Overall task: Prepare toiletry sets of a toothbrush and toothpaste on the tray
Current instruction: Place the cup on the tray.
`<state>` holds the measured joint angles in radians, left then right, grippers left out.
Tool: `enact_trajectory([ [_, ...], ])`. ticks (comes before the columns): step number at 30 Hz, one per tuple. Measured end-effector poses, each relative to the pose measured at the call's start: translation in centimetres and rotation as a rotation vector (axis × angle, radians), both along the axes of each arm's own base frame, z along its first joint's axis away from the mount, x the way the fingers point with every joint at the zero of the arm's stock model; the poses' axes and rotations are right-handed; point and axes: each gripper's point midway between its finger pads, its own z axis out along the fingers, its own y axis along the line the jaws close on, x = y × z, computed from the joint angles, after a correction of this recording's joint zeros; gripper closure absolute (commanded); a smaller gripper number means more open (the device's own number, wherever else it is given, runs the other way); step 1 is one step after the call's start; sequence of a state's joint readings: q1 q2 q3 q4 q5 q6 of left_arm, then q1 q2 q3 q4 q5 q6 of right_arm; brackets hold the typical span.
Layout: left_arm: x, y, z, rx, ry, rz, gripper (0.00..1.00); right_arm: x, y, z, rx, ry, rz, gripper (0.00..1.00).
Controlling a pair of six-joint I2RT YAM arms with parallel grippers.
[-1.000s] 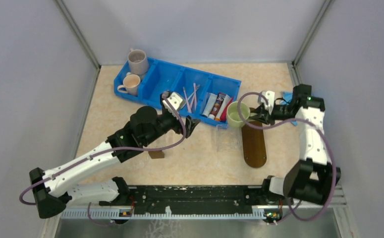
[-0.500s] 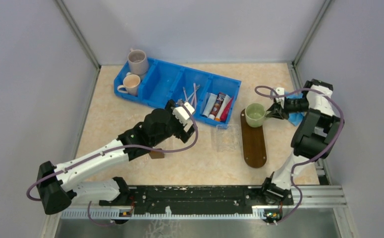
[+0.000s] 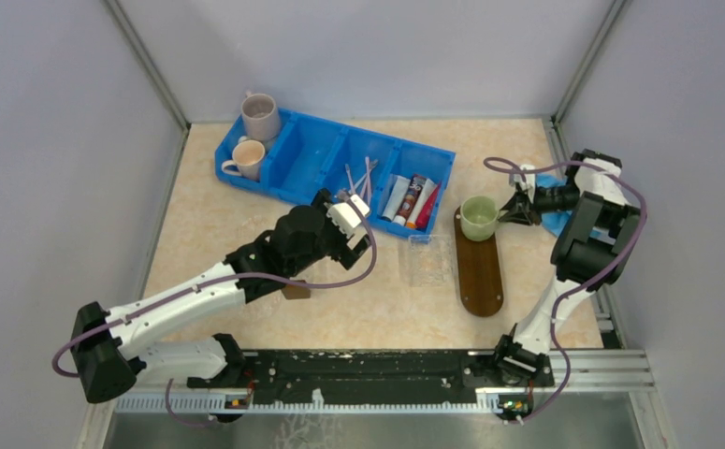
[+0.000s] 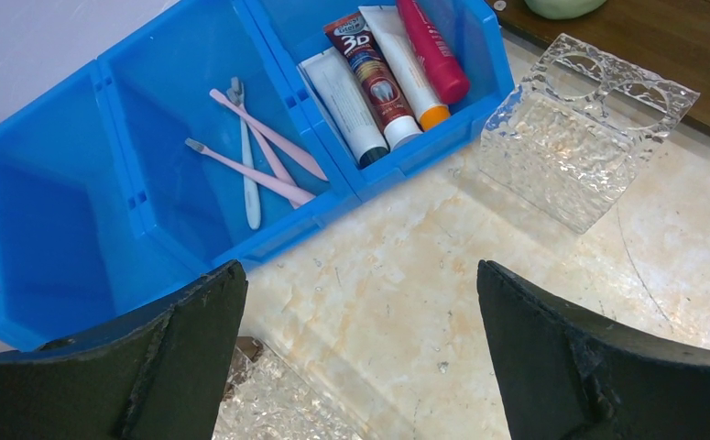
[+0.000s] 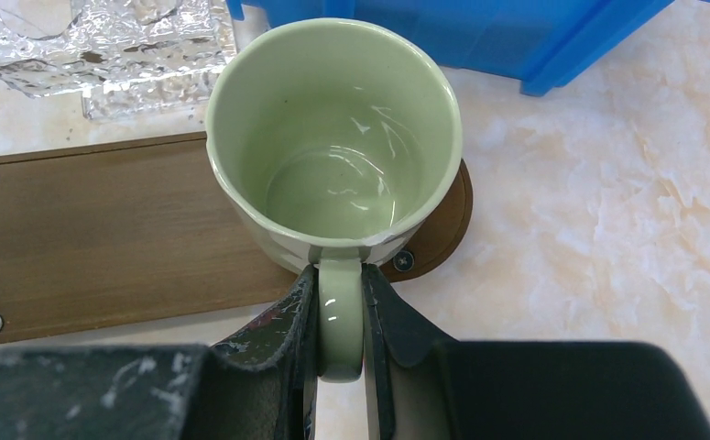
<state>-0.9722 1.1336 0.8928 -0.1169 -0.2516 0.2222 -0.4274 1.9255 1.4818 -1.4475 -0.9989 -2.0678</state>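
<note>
Pink and white toothbrushes [image 4: 259, 156] [image 3: 360, 180] lie in a middle compartment of the blue bin. Beside them, toothpaste tubes [image 4: 383, 73] [image 3: 413, 199] in white, dark and red fill the end compartment. My left gripper [image 4: 360, 275] [image 3: 363, 238] hangs open and empty over the table just in front of that bin. The dark brown oval tray [image 3: 480, 276] [image 5: 103, 238] lies to the right. A pale green mug [image 5: 333, 137] [image 3: 479, 216] sits at its far end. My right gripper [image 5: 339, 275] [image 3: 508, 210] is shut on the mug's handle.
The blue bin [image 3: 311, 154] runs across the back, with a grey mug [image 3: 261, 115] and a beige mug [image 3: 247, 157] in its left end. A clear glass holder [image 3: 428, 257] [image 4: 580, 147] stands between bin and tray. A small brown block [image 3: 295, 291] lies under my left arm.
My right arm has carried the green mug to the right, onto the tray's far end. My left gripper has swung round and come down lower. Both have held still for the last half second.
</note>
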Motion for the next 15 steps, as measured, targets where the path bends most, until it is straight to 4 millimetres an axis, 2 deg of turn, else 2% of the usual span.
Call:
enact_trajectory([
  [3, 0.04, 0.04, -0.18, 0.005, 0.001, 0.002, 0.01, 0.21, -0.05, -0.06, 0.005, 0.006, 0.000, 0.76],
  [5, 0.05, 0.04, -0.25, 0.008, 0.001, 0.002, 0.01, 0.39, -0.01, -0.25, 0.014, 0.010, -0.002, 0.68],
  [10, 0.12, 0.12, -0.44, 0.012, 0.003, 0.004, 0.01, 0.56, 0.36, -0.03, 0.048, 0.010, -0.013, 0.60],
  [15, 0.14, 0.14, -0.44, 0.012, 0.003, 0.005, 0.01, 0.80, 0.44, 0.27, 0.059, 0.000, -0.017, 0.57],
])
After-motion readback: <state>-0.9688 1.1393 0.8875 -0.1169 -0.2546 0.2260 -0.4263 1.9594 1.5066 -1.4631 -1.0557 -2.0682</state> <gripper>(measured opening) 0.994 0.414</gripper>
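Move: The right fingers already grip the cup's handle, the cup's middle about 6 cm left and 1 cm below. The tray's middle lies roughly 10 cm back, 6 cm left and 7 cm below, its far end under the cup. The clear holder stands some 10 cm back and 17 cm left, 4 cm below; the toothpaste tubes 4 cm ahead, 22 cm left, 4 cm below. From the left hand the tray is about 8 cm back, 30 cm right and 18 cm below. The right fingers open partway, letting go of the cup's handle, while the hand eases forward about 1 cm. ##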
